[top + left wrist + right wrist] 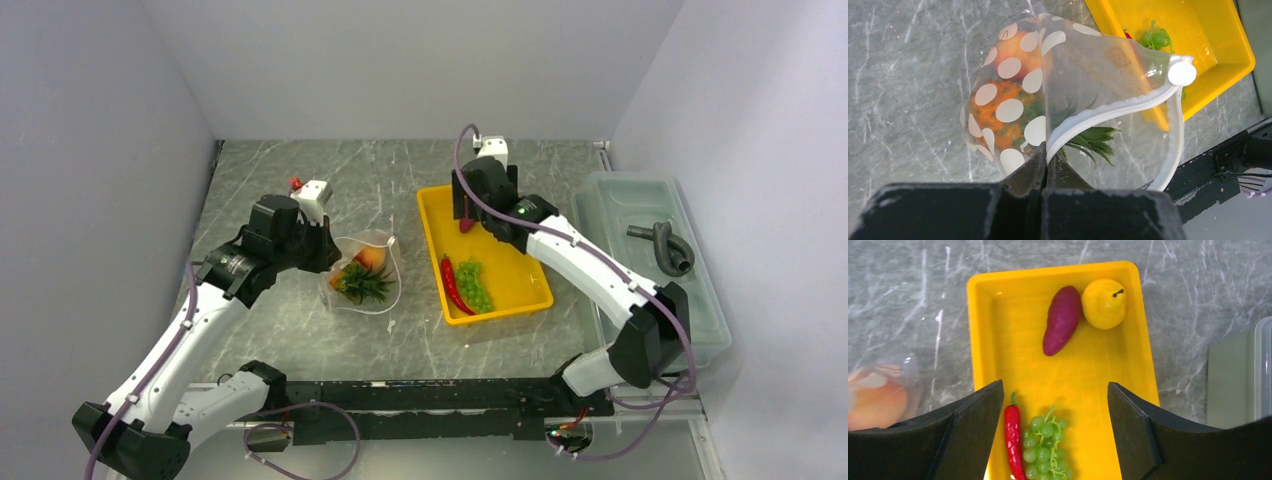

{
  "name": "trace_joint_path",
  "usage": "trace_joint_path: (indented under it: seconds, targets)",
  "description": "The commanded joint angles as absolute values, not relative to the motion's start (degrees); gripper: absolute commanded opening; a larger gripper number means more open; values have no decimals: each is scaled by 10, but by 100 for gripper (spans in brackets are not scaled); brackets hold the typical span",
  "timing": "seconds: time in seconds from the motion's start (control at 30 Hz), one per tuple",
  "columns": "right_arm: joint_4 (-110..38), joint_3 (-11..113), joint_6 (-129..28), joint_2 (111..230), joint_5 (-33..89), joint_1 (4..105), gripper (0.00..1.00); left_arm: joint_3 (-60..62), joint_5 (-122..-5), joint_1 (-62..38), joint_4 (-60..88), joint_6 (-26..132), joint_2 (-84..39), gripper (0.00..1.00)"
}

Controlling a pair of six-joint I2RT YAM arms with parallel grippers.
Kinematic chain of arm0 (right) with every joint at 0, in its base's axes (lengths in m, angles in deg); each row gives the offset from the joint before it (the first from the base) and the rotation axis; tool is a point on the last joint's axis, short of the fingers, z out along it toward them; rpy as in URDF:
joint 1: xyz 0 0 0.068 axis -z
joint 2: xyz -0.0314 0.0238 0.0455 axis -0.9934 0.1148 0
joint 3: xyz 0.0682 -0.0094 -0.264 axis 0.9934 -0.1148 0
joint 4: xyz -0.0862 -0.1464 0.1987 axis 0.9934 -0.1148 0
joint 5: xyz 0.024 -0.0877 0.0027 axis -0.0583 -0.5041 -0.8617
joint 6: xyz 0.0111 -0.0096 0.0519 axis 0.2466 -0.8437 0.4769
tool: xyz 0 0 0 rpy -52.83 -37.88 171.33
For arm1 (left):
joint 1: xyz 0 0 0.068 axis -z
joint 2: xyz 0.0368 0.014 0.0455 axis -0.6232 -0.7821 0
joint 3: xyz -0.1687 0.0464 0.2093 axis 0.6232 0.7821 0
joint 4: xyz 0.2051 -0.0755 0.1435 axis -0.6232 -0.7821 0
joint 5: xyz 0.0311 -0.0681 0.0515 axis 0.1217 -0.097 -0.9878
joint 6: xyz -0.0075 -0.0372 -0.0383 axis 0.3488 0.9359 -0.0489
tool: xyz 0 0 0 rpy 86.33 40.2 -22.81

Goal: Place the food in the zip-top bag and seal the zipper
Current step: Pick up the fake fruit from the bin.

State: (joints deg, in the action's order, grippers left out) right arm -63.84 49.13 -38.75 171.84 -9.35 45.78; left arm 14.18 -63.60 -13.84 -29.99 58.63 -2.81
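The zip-top bag (384, 287) (1083, 65), clear with white dots, lies left of the yellow tray (521, 288) with its mouth open. Inside it are a peach (1015, 47) and an orange pineapple (998, 107) with green leaves. My left gripper (1047, 150) (328, 252) is shut on the bag's mouth edge, pinching the whitish zipper (1113, 110). My right gripper (1054, 386) (468, 205) hangs open and holds nothing, above the tray's far half. In the tray lie a red chilli (1014, 440), green grapes (1045, 447), a purple eggplant-like piece (1063, 320) and a yellow pear (1104, 303).
A translucent lidded bin (640, 205) with a grey hose piece (665, 245) on it stands right of the tray. A black rail (430, 395) runs along the near table edge. Grey walls close in the left, back and right.
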Motion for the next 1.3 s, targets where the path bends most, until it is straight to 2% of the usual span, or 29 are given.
trace_joint_path:
  seconds: [0.0, 0.7, 1.03, 1.27]
  targets:
    - [-607, 527, -392, 1745, -44, 512, 79, 143, -654, -141, -299, 582, -11, 0]
    - [-597, 619, -365, 1953, 44, 651, 75, 143, -657, -141, -302, 582, -16, 0]
    - [-596, 660, -360, 2023, 71, 673, 67, 143, -663, -141, -302, 580, -18, 0]
    - [-600, 673, -362, 2045, 79, 675, 53, 142, -665, -141, -301, 579, -20, 0]
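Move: The yellow pear, upright in the bin's far right corner, lies about 16 cm ahead of my open right hand, 7 cm to its right and 18 cm below. The eggplant is 6 cm left of the pear and 3 cm nearer me; the green grapes lie some 6 cm back from my right hand, 2 cm to its right. From my left hand, at the bag's rim, the pear is roughly 27 cm ahead and 34 cm right. I sweep my right hand forward and down to the pear, about 13 cm out and 14 cm lower, drifting 7 cm right in the first half and then mostly sinking. The fingers tip nearly 20 degrees further down and start narrowing either side of the pear's stem end, still well apart. My left hand stays put, still pinching the bag's rim. ##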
